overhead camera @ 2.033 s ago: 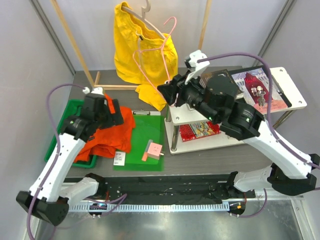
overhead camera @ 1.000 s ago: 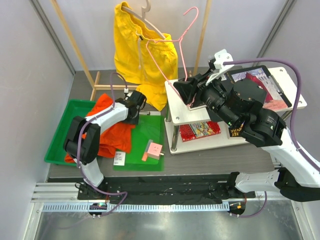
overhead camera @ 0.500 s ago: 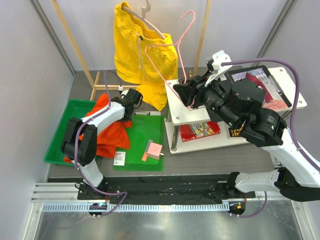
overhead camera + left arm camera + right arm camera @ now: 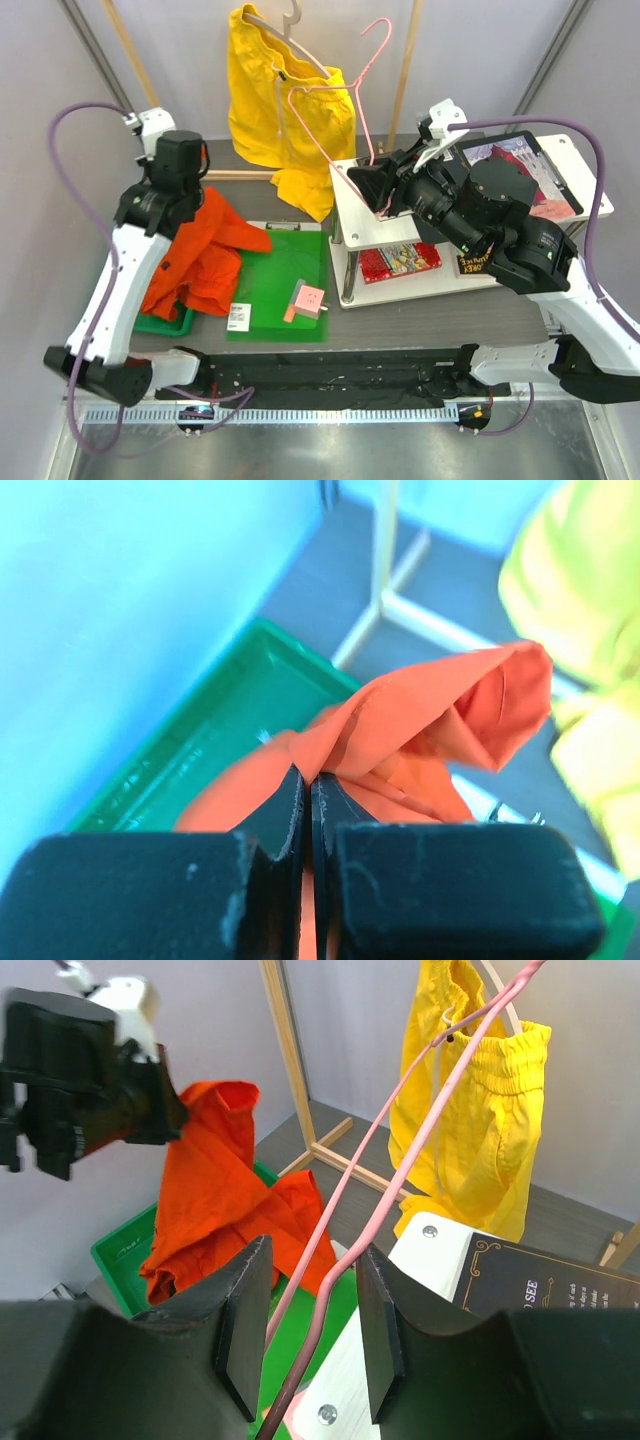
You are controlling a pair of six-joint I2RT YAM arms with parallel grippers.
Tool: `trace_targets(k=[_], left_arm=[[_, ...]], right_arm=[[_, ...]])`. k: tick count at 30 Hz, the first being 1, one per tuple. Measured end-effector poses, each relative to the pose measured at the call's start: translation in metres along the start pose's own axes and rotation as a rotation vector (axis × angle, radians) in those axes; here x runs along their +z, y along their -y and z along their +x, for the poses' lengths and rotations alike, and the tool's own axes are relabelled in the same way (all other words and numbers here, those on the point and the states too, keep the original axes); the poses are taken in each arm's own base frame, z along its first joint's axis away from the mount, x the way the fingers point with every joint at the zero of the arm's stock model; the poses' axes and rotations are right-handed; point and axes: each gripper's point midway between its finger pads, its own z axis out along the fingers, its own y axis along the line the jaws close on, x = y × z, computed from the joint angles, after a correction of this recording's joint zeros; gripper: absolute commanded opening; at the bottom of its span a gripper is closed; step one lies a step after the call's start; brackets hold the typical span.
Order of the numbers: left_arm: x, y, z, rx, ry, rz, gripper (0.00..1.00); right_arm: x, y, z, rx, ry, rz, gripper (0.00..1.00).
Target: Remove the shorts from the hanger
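Note:
My left gripper [image 4: 178,200] is raised and shut on a fold of the orange-red shorts [image 4: 205,255]. The shorts hang from it over the green tray [image 4: 160,322]. The pinch shows in the left wrist view [image 4: 308,775], with the shorts [image 4: 430,710] bunched beyond. My right gripper [image 4: 368,188] is shut on an empty pink hanger [image 4: 360,100] and holds it upright; its wires pass between the pads in the right wrist view [image 4: 310,1260]. The yellow shorts [image 4: 285,100] hang on a pale hanger on the wooden rack, also seen in the right wrist view [image 4: 470,1110].
A green clipboard [image 4: 285,270] with a pink block [image 4: 308,298] lies beside the tray. A white two-level shelf [image 4: 350,215] with a framed picture [image 4: 510,165] stands at the right. Wooden rack posts [image 4: 405,60] rise at the back.
My left arm has lifted up and to the left, pulling the orange-red shorts up off the tray and clipboard. My right gripper and the pink hanger have barely moved.

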Motion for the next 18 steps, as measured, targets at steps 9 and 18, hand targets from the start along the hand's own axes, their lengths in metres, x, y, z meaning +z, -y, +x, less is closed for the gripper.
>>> trace_targets(k=[9, 18], left_arm=[[-0.041, -0.104, -0.053, -0.061, 0.175, -0.213, 0.0], [0.001, -0.14, -0.025, -0.051, 0.035, -0.34, 0.0]], right_arm=[[-0.001, -0.005, -0.002, 0.017, 0.001, -0.025, 0.01], [-0.001, -0.009, -0.002, 0.027, -0.001, -0.046, 0.01]])
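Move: The left hand already holds the orange shorts by a pinched edge. The green tray it is bringing them to lies about 30 cm below, some 5 cm back and 6 cm left of the hand. The shorts' bulk lies about 26 cm below, 2 cm back and 6 cm right. The green clipboard is some 25 cm right and 7 cm back, at table level. From the right hand, which holds the empty pink hanger, the tray lies about 50 cm left, 8 cm ahead and 48 cm below. Sweeping left about 12 cm high above the green tray, the left hand first draws back and rises some 7 cm, then sinks about 4 cm near the end. Its shut fingers keep the shorts pinched, and the wrist turns roughly 20 degrees counter-clockwise. The right hand stays nearly still, still holding the hanger. ##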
